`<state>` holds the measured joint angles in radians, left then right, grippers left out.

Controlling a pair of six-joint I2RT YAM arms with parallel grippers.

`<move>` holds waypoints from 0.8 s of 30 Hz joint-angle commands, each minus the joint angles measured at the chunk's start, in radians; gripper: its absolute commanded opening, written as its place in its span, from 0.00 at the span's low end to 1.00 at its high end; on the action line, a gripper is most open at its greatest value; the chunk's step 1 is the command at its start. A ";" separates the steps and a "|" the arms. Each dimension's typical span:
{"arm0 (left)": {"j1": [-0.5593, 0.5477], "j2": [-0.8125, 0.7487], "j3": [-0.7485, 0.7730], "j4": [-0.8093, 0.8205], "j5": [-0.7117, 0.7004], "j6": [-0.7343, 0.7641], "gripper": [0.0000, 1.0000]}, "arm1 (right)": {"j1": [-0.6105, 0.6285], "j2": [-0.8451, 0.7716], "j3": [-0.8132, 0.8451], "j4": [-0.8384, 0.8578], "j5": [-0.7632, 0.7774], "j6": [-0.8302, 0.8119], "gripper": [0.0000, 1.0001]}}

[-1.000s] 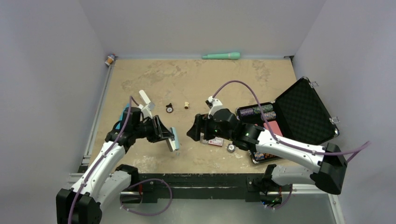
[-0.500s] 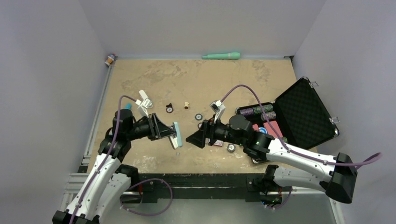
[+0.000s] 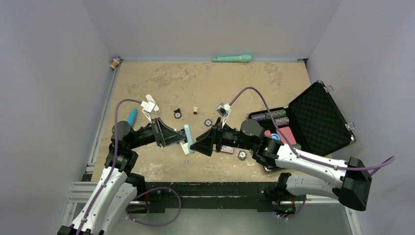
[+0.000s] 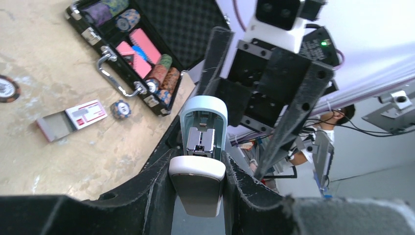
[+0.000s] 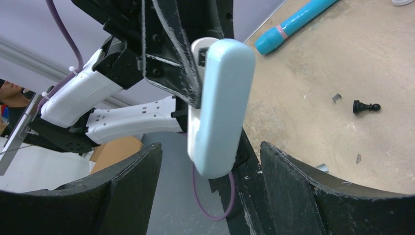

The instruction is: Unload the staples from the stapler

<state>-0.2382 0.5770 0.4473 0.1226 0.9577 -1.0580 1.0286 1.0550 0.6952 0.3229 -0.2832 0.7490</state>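
Observation:
My left gripper [image 3: 181, 139] is shut on the white bar [image 4: 196, 182] of the stapler [image 3: 186, 137] and holds it above the table. The stapler is hinged open. Its light blue bar [image 4: 203, 108] stands up, with the chrome magazine [image 4: 200, 142] showing inside it. My right gripper [image 3: 194, 146] is open and faces the stapler closely. In the right wrist view the blue bar [image 5: 222, 107] hangs between my open fingers [image 5: 293, 191], apart from both. A tiny silvery piece [image 3: 186, 160] lies on the table below, and I cannot tell whether it is staples.
An open black case [image 3: 318, 115] with poker chips stands at the right. A small red-and-white labelled box [image 3: 226, 149] and loose chips [image 3: 242, 154] lie under my right arm. A blue marker [image 3: 132, 116], a black pawn [image 3: 177, 113] and a teal pen [image 3: 232, 58] lie farther off.
My left gripper has lifted the stapler and turned it. My right gripper has moved left and closed the gap, and now faces the blue bar.

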 commanded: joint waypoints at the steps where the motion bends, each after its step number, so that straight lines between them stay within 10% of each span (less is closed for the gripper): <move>1: -0.001 -0.023 -0.004 0.249 0.056 -0.121 0.00 | 0.004 0.016 0.023 0.091 -0.056 0.008 0.77; 13: -0.001 -0.026 -0.025 0.303 0.024 -0.157 0.00 | 0.031 0.087 0.057 0.144 -0.093 0.022 0.63; 24: -0.001 -0.032 -0.038 0.317 0.011 -0.161 0.00 | 0.046 0.115 0.090 0.145 -0.081 0.022 0.19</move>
<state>-0.2379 0.5556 0.4118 0.3740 0.9840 -1.1957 1.0668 1.1599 0.7311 0.4198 -0.3668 0.7826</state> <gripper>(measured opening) 0.395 0.338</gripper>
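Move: My left hand already holds the opened stapler by the end of its white base; its light-blue lid stands about 3 cm to the right of that hand, level with it. From my open right hand the lid's middle is some 4 cm left and 3 cm ahead, at about the same height. On the table roughly 22 cm below my right hand lie the staple box, 8 cm ahead and 10 cm right, and the black pawn, 12 cm ahead and 9 cm left. My right hand, fingers pointing left, slides about 2.5 cm left and 2 cm back, turning slightly counter-clockwise, until its fingers straddle the near end of the blue lid; halfway through they start closing and pinch its two sides. My left hand keeps its grip, lifts the stapler about 3 cm and tips it a little early on, then holds it nearly still. ##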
